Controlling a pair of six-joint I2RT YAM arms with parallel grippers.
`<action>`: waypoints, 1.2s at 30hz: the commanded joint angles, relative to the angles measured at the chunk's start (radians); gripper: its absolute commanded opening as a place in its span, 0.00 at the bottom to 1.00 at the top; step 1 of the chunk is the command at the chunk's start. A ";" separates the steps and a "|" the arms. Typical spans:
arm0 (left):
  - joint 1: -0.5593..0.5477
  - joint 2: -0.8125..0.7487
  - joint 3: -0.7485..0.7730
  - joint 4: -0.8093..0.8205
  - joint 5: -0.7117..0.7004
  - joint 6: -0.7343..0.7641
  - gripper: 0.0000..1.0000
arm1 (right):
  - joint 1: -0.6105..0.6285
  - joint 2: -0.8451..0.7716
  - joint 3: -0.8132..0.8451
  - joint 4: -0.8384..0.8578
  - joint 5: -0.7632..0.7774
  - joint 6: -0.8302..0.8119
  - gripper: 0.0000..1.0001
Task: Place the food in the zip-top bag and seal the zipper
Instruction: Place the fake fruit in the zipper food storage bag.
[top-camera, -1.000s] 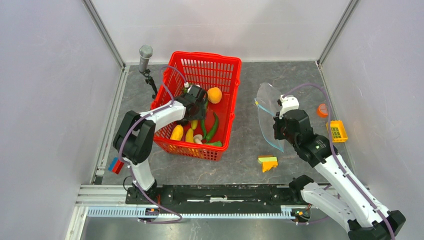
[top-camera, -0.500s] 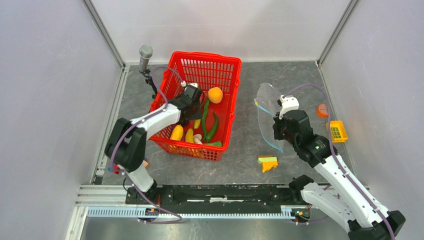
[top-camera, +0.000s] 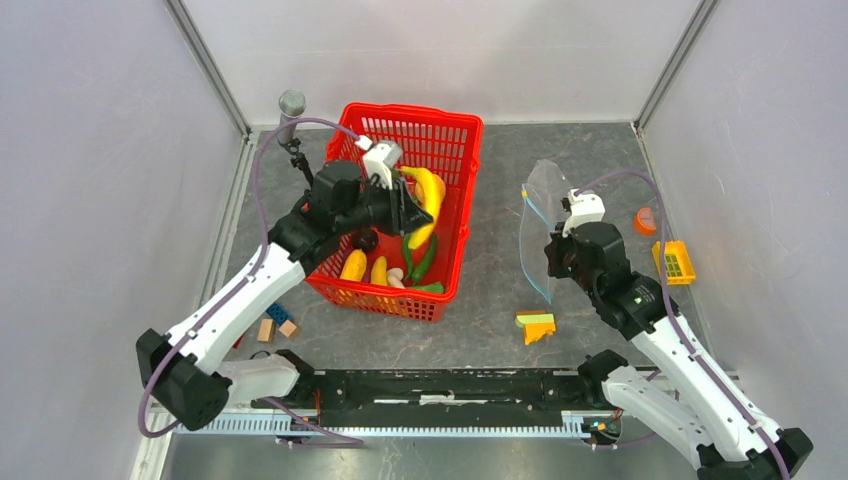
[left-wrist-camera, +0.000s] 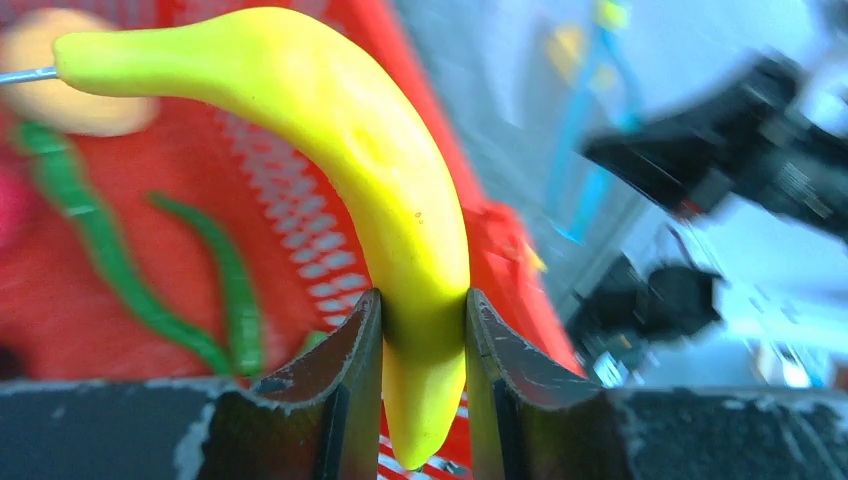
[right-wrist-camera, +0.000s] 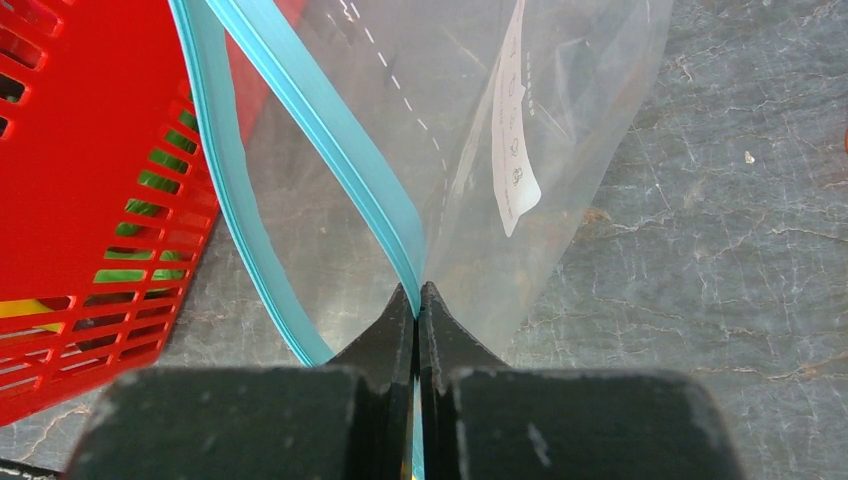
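Note:
My left gripper (top-camera: 412, 212) is shut on a yellow banana (top-camera: 428, 200) and holds it raised over the red basket (top-camera: 420, 125); in the left wrist view the banana (left-wrist-camera: 400, 200) sits between the fingers (left-wrist-camera: 424, 330). More food lies in the basket: green peppers (top-camera: 425, 262), yellow pieces (top-camera: 353, 265) and a white mushroom (top-camera: 397, 277). My right gripper (top-camera: 553, 255) is shut on the light blue zipper strip (right-wrist-camera: 330, 130) of the clear zip-top bag (top-camera: 540, 215) and holds it upright, right of the basket. The bag's mouth (right-wrist-camera: 260, 200) gapes open towards the basket.
A yellow-green-orange block stack (top-camera: 536, 326) lies below the bag. A small yellow crate (top-camera: 675, 262) and an orange lid (top-camera: 645, 218) are at the right wall. A grey microphone on a stand (top-camera: 291, 105) stands left of the basket. Small blocks (top-camera: 275, 322) lie at the left.
My left arm has lifted out of the basket with the banana in its grip and swung up and to the right. The bag has turned slightly in the right gripper.

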 joint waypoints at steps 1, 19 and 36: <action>-0.125 -0.056 0.035 0.000 0.324 0.147 0.11 | -0.002 -0.003 -0.004 0.061 0.002 0.028 0.00; -0.571 0.196 0.274 -0.312 0.057 0.462 0.14 | -0.002 -0.009 0.024 0.056 -0.054 0.035 0.00; -0.641 0.516 0.624 -0.562 -0.272 0.510 0.09 | -0.003 -0.045 0.048 -0.025 -0.122 -0.014 0.00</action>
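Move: The bag's open mouth, which the held banana is bound for, is about 22 cm to the left hand's right, 3 cm back and 11 cm lower. The basket's right rim crosses the way, level with that hand, some 8 cm to its right and 13 cm below; the yellow-orange block lies 14 cm back, 24 cm right and 25 cm below. From the right hand, pinching one lip, the mouth's middle is roughly 3 cm ahead, 3 cm left and 3 cm below. The banana, still gripped by the left fingers, swings back and right out of the space over the basket towards the bag's mouth: some 18 cm back with the rightward sweep, then drifting on right and down, finally edging forward again. The left wrist yaws about 45 degrees clockwise and rolls its left side up. The right hand keeps its pinch on the bag's lip, shifting barely left and back. ##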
